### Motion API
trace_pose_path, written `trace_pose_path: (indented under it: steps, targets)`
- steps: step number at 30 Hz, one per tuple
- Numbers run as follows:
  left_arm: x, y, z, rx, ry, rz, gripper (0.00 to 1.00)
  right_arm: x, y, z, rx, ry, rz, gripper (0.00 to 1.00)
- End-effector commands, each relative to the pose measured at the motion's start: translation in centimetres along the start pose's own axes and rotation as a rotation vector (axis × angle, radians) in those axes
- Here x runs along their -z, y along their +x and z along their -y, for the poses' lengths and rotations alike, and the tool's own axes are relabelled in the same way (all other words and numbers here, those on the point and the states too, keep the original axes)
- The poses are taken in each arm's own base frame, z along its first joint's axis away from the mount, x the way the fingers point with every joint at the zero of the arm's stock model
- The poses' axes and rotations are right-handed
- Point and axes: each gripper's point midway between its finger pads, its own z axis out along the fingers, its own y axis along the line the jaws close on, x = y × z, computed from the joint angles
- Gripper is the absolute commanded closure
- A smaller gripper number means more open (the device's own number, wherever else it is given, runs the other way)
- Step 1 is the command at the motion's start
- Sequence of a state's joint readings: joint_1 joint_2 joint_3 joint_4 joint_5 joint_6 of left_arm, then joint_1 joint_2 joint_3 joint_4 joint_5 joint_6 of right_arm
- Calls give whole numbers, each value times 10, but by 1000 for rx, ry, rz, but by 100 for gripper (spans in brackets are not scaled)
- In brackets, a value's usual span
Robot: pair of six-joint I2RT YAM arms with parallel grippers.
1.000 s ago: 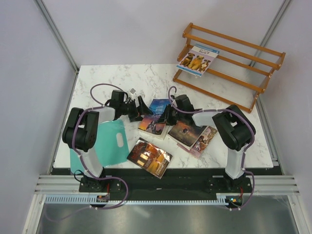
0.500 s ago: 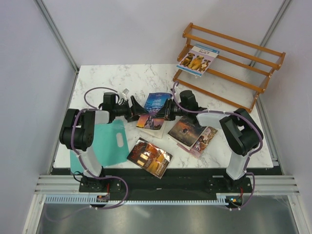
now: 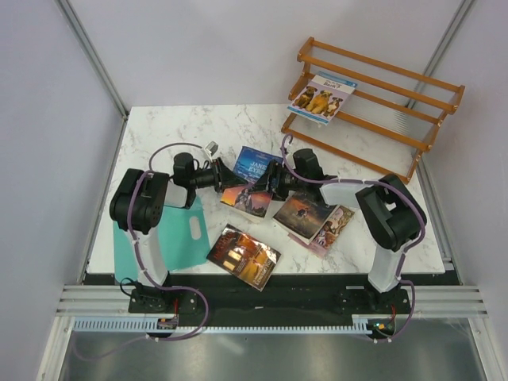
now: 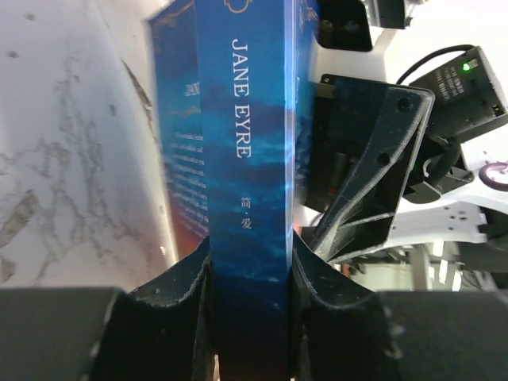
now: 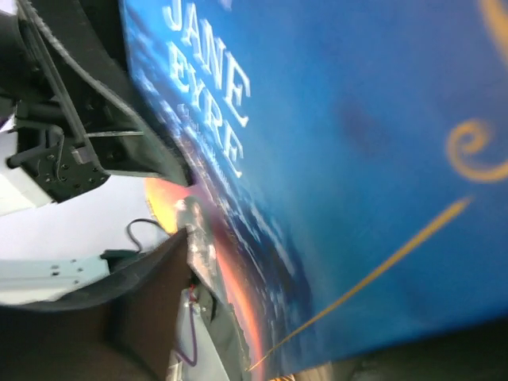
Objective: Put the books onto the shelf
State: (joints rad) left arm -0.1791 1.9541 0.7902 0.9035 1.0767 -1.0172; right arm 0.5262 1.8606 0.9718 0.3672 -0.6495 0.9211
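The blue "Jane Eyre" book [image 3: 252, 176] is held tilted up off the marble table [image 3: 175, 131] between both arms. My left gripper [image 3: 225, 176] is shut on its spine [image 4: 248, 143], which sits squeezed between both fingers [image 4: 178, 305]. My right gripper [image 3: 275, 181] stands open round the book's opposite edge; its left finger [image 5: 155, 294] is clear of the cover [image 5: 357, 143]. One light-blue book with dogs [image 3: 321, 97] leans on the shelf [image 3: 397, 119] at the far right. Three more books lie flat: a dark one [image 3: 302, 213], a pink-purple one [image 3: 335, 226] and a red-brown one [image 3: 244, 255].
A teal flat sheet with a handle hole [image 3: 176, 230] lies under the left arm at the near left. The shelf hangs partly over the table's far right corner. Grey walls close in both sides.
The right gripper lifted the Jane Eyre book off the table. The left gripper, wide open before, moved in and shut on its spine, and the right jaws opened.
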Motion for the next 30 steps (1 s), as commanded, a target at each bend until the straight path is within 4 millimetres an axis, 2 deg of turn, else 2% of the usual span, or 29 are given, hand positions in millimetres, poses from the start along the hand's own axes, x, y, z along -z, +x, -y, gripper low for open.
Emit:
trace_pose_path:
  steps: [1,4,8,9,10,12,13,17,20,23,30]
  targets:
    - [2,-5,54,-103,188,-29,98,14,-12,2,85,127,74,22]
    - [6,-13,71,-137,212,-11,98,25,-17,2,92,154,115,12]
    - [10,-26,105,-220,268,2,98,38,-26,-1,82,165,183,7]
    - [11,-29,114,-227,287,5,98,46,-25,-7,75,147,209,3]
    - [12,-33,122,-235,300,16,98,51,-34,-17,86,113,260,2]
    - [15,-40,141,-260,344,26,98,65,-35,-32,72,65,311,2]
    - [15,-43,148,-263,359,35,98,69,-39,-42,81,29,340,2]
    - [17,-53,179,-290,425,54,98,78,-39,-60,59,-47,373,2]
    - [14,-53,194,-315,451,50,98,80,-39,-69,49,-100,385,2]
    - [13,-51,200,-317,464,59,98,78,-40,-74,40,-131,387,2]
    - [14,-58,212,-302,504,106,98,66,-23,-82,15,-178,348,2]
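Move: Jane Eyre is already clamped along its spine in the left gripper, with its middle some 3 cm left of the right hand, 2 cm ahead and about level. The shelf it is meant for lies about 24 cm ahead of the left hand, 36 cm to its right and 8 cm higher; the dog book on it is some 25 cm ahead and 23 cm right. A Tale of Two Cities lies about 13 cm right of the right hand, 7 cm back and 8 cm below. Keep the left grip on Jane Eyre's spine and lift about 12 cm, easing slightly right and tilting the fingertips up. Open the right gripper the rest of the way, back it about 5 cm right off the cover, then raise it some 9 cm beside the book, turning clockwise about 15 degrees so its open fingers straddle the page edge. ##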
